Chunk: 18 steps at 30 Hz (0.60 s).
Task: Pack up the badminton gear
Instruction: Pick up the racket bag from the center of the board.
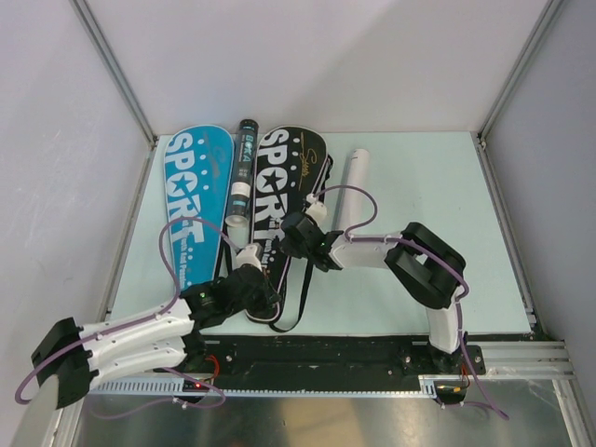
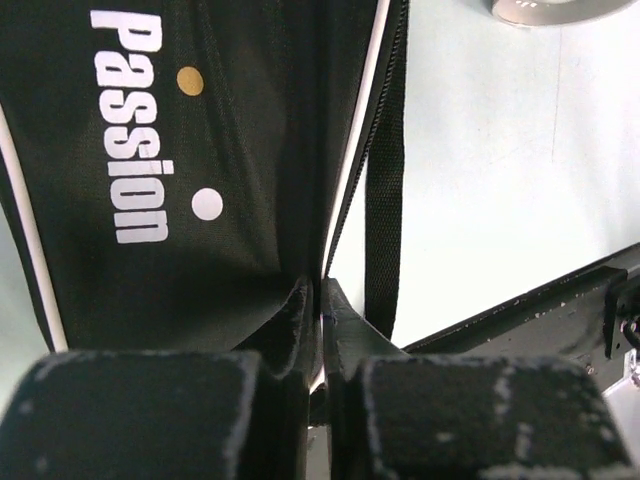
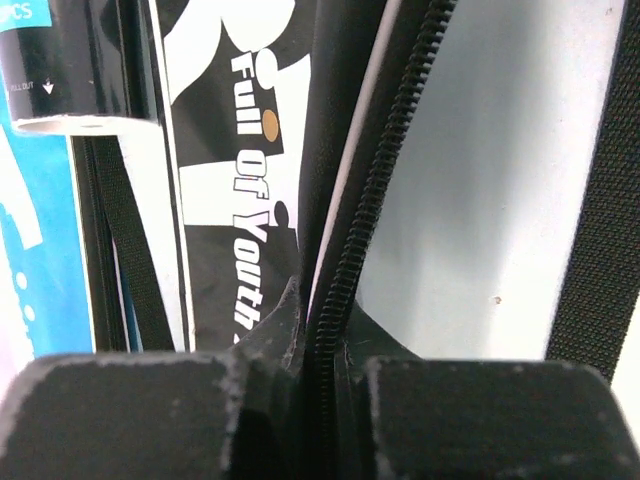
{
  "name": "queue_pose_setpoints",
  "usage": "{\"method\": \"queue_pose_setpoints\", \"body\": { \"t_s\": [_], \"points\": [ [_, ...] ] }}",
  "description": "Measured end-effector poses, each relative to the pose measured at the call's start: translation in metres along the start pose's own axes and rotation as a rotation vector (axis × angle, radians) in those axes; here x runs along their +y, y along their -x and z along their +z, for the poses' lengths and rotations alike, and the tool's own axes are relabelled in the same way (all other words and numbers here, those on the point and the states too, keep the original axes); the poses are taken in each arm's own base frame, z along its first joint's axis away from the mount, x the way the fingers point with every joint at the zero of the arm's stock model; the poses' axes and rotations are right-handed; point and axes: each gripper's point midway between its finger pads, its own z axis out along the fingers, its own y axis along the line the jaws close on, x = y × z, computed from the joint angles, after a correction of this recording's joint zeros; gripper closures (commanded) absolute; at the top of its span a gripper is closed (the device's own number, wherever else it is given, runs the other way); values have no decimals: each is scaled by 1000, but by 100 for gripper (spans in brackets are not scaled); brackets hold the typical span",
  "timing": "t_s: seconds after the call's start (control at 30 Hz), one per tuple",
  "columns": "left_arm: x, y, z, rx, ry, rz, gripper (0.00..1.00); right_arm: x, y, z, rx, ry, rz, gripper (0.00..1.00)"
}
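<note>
The black "SPORT" racket cover (image 1: 282, 191) lies on the pale table, with the blue cover (image 1: 197, 200) to its left. A black teal-printed tube (image 1: 246, 149) rests between them, and a white tube (image 1: 352, 186) lies to the right. My left gripper (image 1: 264, 296) is at the black cover's near end. In the left wrist view it (image 2: 322, 300) is shut on the edge of the black cover (image 2: 150, 150). My right gripper (image 1: 292, 233) is at the cover's right side. In the right wrist view it (image 3: 322, 320) is shut on the zip edge (image 3: 385, 200) of the black cover (image 3: 230, 150).
The cover's black strap (image 1: 303, 289) trails toward the table's near edge and runs right of the jaws (image 2: 385, 200). A black rail (image 1: 354, 349) runs along the front. The black tube's end (image 3: 75, 60) and the blue cover (image 3: 35, 250) lie left of my right gripper.
</note>
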Motion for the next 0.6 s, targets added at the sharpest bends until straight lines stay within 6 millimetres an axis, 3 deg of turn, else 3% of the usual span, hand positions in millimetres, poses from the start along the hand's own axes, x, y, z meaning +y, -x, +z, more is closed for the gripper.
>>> {"method": "queue_pose_setpoints", "body": {
  "t_s": [0.1,0.2,0.27,0.4,0.6],
  "points": [
    [-3,3,-4,-13,-18,6,55,1,4,-5,-11,9,-39,100],
    [-15,19,-13,-47,-44,10,38,-4,12,-21,-18,-4,-141,100],
    [-30,41,-23,-89,-74,4,34,-6,20,-38,-24,-13,-225,100],
    [-54,108,-50,-239,-119,-30,31,-2,41,-76,-57,-11,-415,100],
    [-67,203,-112,-488,-127,-43,28,10,67,-140,-122,29,-723,100]
  ]
}}
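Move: The racket bag is already pinched by its right-hand edge in the right hand. Its middle lies about 12 cm ahead, 2 cm left and slightly below. The blue bag lies some 30 cm left of that hand and 12 cm ahead, the black tube 27 cm ahead and 17 cm left, the white tube 19 cm ahead and 22 cm right. From the left hand, shut on the bag's near end, its middle is about 29 cm straight ahead. The racket bag goes up with the right hand, which keeps its pinch on the zipped edge and lifts about 13 cm while swinging some 7 cm right and a little back, tipping its fingers up, turning counter-clockwise and rolling its left side down. The left fingers open wide and let go of the near end; that hand then climbs about 22 cm and goes 10 cm forward, clear of the bag. ##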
